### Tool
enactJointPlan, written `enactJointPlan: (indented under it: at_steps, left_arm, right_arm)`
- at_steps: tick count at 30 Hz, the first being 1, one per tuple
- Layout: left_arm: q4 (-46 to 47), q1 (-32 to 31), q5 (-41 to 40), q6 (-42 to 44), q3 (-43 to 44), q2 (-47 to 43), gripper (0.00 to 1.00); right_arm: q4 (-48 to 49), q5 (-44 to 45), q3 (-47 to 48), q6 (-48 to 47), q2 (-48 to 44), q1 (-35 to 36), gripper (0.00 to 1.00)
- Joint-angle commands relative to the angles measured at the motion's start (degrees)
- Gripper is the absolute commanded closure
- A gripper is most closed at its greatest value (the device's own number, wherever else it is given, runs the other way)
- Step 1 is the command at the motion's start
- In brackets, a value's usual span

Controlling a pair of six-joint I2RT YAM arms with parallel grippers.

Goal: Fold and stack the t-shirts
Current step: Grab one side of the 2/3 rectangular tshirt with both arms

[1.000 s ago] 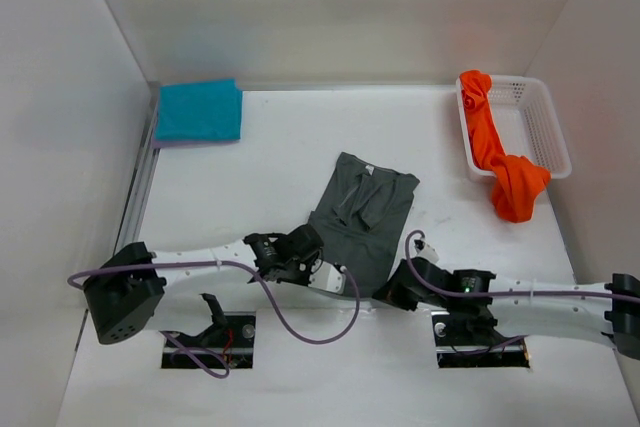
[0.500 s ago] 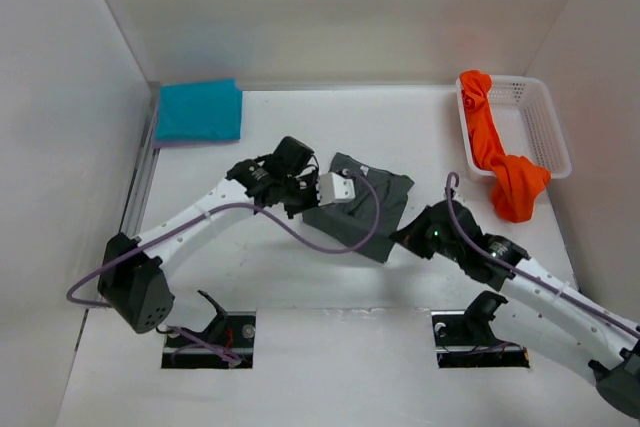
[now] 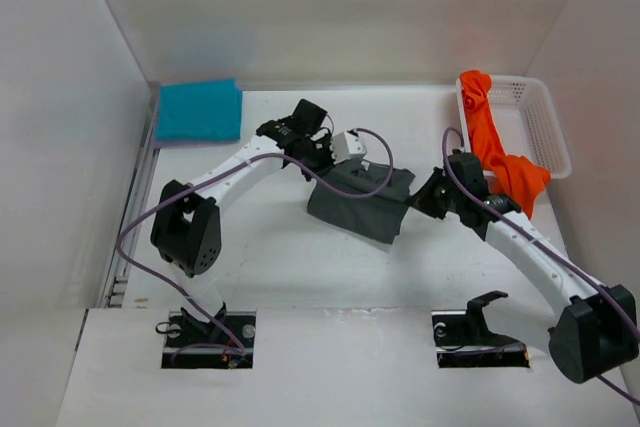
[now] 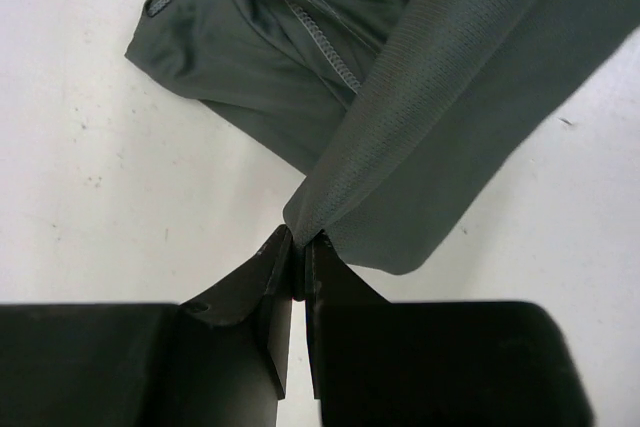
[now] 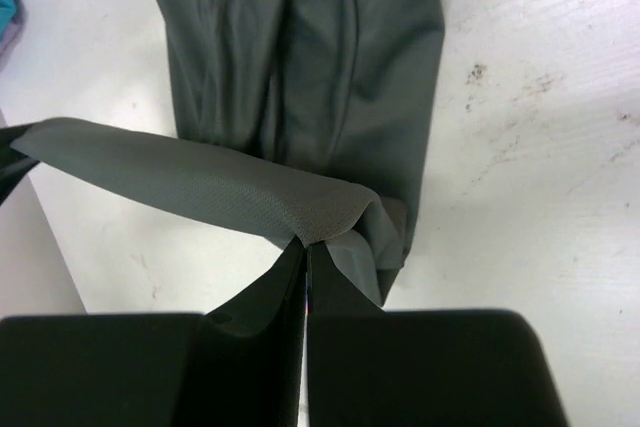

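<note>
The dark grey t-shirt [image 3: 356, 209] lies mid-table, its near half lifted and doubled back over the rest. My left gripper [image 3: 338, 169] is shut on one hem corner [image 4: 330, 209], and my right gripper [image 3: 415, 199] is shut on the other corner [image 5: 325, 209]. Between them the hem hangs as a taut band above the flat part of the shirt [image 5: 330, 67]. A folded teal t-shirt [image 3: 198, 111] sits at the far left on a lavender one [image 3: 176, 143], of which only an edge shows. The orange t-shirt [image 3: 505, 172] hangs crumpled over the basket's rim.
The white mesh basket [image 3: 548, 129] stands at the far right against the wall. White walls close in the table on the left, back and right. Two cut-outs with arm mounts [image 3: 208, 339] lie along the near edge.
Both arms have swung from the near edge towards the far side, carrying the grey shirt's near hem up and over the rest of it. Both grips have stayed shut.
</note>
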Motion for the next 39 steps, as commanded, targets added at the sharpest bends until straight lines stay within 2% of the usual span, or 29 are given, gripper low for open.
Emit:
enactJointPlan:
  at_steps: [1,8,17,24,30,33,36,39]
  left_arm:
    - [2.1,1.3,0.3,-0.5,4.4,2.0,0.98]
    - [7.0,3.0,0.2,-3.8,8.8,4.3,0.98]
    - [10.9,2.5,0.1,-5.0,11.3,7.4,0.96]
    - [12.2,2.3,-0.2,-4.7,15.4,12.7,0.94]
    - [17.0,2.1,-0.6,-5.1,19.0,18.1,0.93]
    - [19.3,1.7,-0.9,-5.2,20.7,20.7,0.89]
    - [23.4,1.9,-3.0,-5.2,22.6,23.7,0.81]
    - [27.4,2.8,-7.5,-4.7,25.8,26.8,0.6]
  right_arm:
    - [4.7,-1.8,2.0,-3.0,2.3,-2.7,0.99]
    - [8.1,-3.5,6.7,-3.2,8.8,-5.3,0.99]
    - [8.0,-3.2,12.6,-4.6,16.0,-7.0,0.99]
    - [9.0,-2.5,13.0,-5.1,19.6,-9.2,0.99]
    - [11.3,-1.7,13.0,-5.0,22.6,-10.6,0.98]
    - [12.8,-0.3,14.8,-5.1,25.4,-11.3,0.93]
    - [13.7,2.5,18.1,-6.4,29.3,-12.2,0.81]
    - [15.9,5.5,23.0,-11.3,33.9,-12.3,0.65]
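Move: The dark grey t-shirt's near edge is already pinched by both hands, held some 12 cm above the table. Its far left corner lies about 12 cm ahead of the left hand and 4 cm to the right; its far right corner is roughly 13 cm ahead of the right hand and 2 cm to the right. The folded teal shirt sits about 25 cm ahead and 34 cm left of the left hand; the orange shirt, some 22 cm ahead and 23 cm right of the right hand. The grey shirt's held edge is carried over its own body towards the far collar edge, both hands moving together about 15 cm forward and drifting roughly 5 cm right. They keep nearly level at first, then sink a few centimetres, and only at the very end do both sets of fingers spread part-way to let go of the cloth, the left fingers tipping up about 10 degrees. ##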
